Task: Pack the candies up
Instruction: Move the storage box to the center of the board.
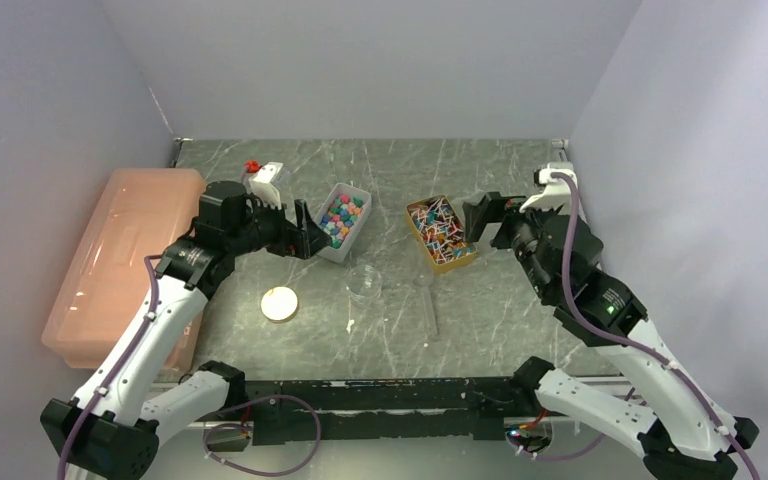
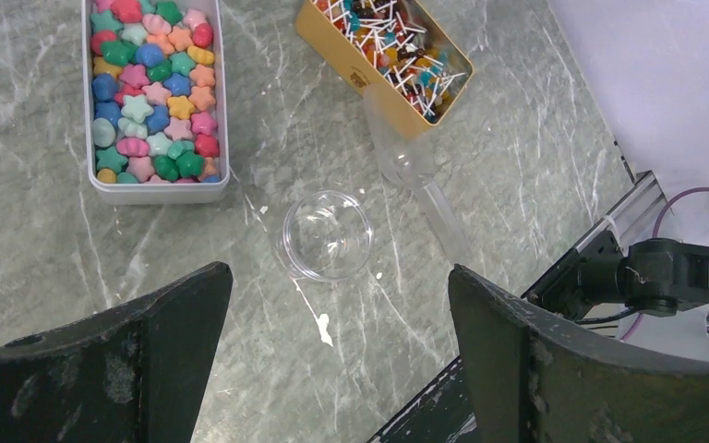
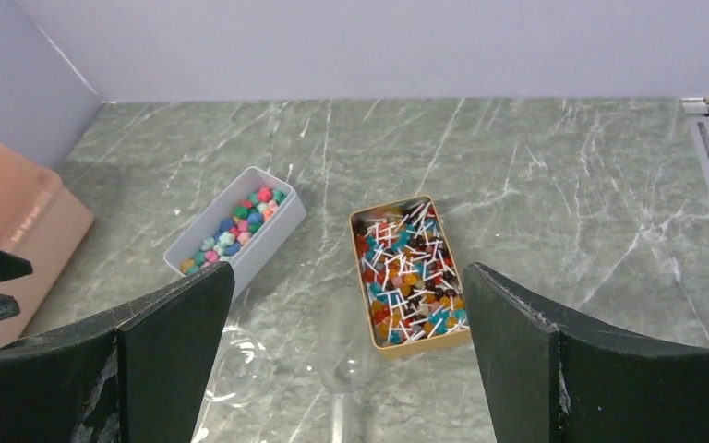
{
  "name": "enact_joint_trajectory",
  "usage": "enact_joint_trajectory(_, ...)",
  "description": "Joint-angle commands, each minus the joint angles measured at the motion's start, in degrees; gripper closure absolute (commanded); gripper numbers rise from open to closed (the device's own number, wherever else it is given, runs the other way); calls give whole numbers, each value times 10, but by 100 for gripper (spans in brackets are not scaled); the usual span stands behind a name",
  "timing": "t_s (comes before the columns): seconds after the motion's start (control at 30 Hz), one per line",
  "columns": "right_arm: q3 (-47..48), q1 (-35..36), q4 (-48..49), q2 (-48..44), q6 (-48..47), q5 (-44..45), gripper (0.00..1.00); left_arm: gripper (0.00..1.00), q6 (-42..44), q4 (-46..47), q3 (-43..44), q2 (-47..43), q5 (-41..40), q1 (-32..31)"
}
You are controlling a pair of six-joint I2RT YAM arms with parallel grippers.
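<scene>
The candies [image 1: 342, 216] [image 2: 152, 92] [image 3: 240, 221] are small bright pieces in mixed colours. They fill a white rectangular tray [image 1: 332, 252] [image 2: 159, 192] [image 3: 268, 245] left of centre. My left gripper [image 1: 305, 235] [image 2: 340, 272] hangs open just left of the tray, holding nothing. A clear round cup [image 1: 363, 283] [image 2: 328, 233] [image 3: 231, 369] stands empty in front of the tray. Beside it lies a clear plastic scoop [image 1: 427, 305] [image 2: 406, 161] [image 3: 346, 351]. My right gripper [image 1: 480, 220] [image 3: 348, 268] is open and empty, just right of a tin of lollipops [image 1: 440, 232] [image 3: 406, 272].
A large pink plastic box [image 1: 125, 260] [image 3: 9, 221] lines the table's left edge. A round cream lid [image 1: 280, 303] lies in front of the left gripper. The gold tin of lollipops [image 2: 392, 46] sits right of the candy tray. Pale walls close in the back and both sides.
</scene>
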Motion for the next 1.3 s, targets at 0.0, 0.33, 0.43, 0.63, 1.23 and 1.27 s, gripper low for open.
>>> enact_joint_trajectory(0.0, 15, 1, -17, 23, -24, 21, 0, 6, 11, 6, 12, -9, 9, 1)
enact_joint_trajectory(0.33, 65, 1, -58, 133, -57, 13, 2, 6, -4, -10, 23, 11, 7, 1)
enact_joint_trajectory(0.43, 89, 1, -68, 185, -50, -16, 3, 6, 1, -18, 25, 12, -12, 1)
enact_joint_trajectory(0.63, 148, 2, -83, 308, -34, -56, 8, 6, 2, -36, 33, 17, -43, 0)
enact_joint_trajectory(1.23, 230, -19, -84, 566, 25, -80, 45, 6, -5, -47, 35, 27, -66, 0)
enact_joint_trajectory(1.27, 229, -23, -83, 573, 27, -83, 46, 6, -6, -49, 35, 28, -70, 0)
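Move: The clear round jar, taken as the storage box, lies about 10 cm ahead of the right hand, 21 cm to its left and 33 cm below. The clear scoop's bowl is some 12 cm to the right of the jar and level with it. From the right hand, the lollipop tin is about 21 cm ahead and 4 cm left. From the left hand, the jar is 9 cm ahead, 9 cm right and 23 cm below. Down, by about 20 cm and fastest at the end, the right hand swoops while also travelling some 13 cm left and 11 cm forward, towards the jar and the scoop beside it. Its wrist tips the fingers down about 35 degrees, its left side dips, and the wide-open fingers close to roughly half. The left hand, still wide open, sinks slightly. ##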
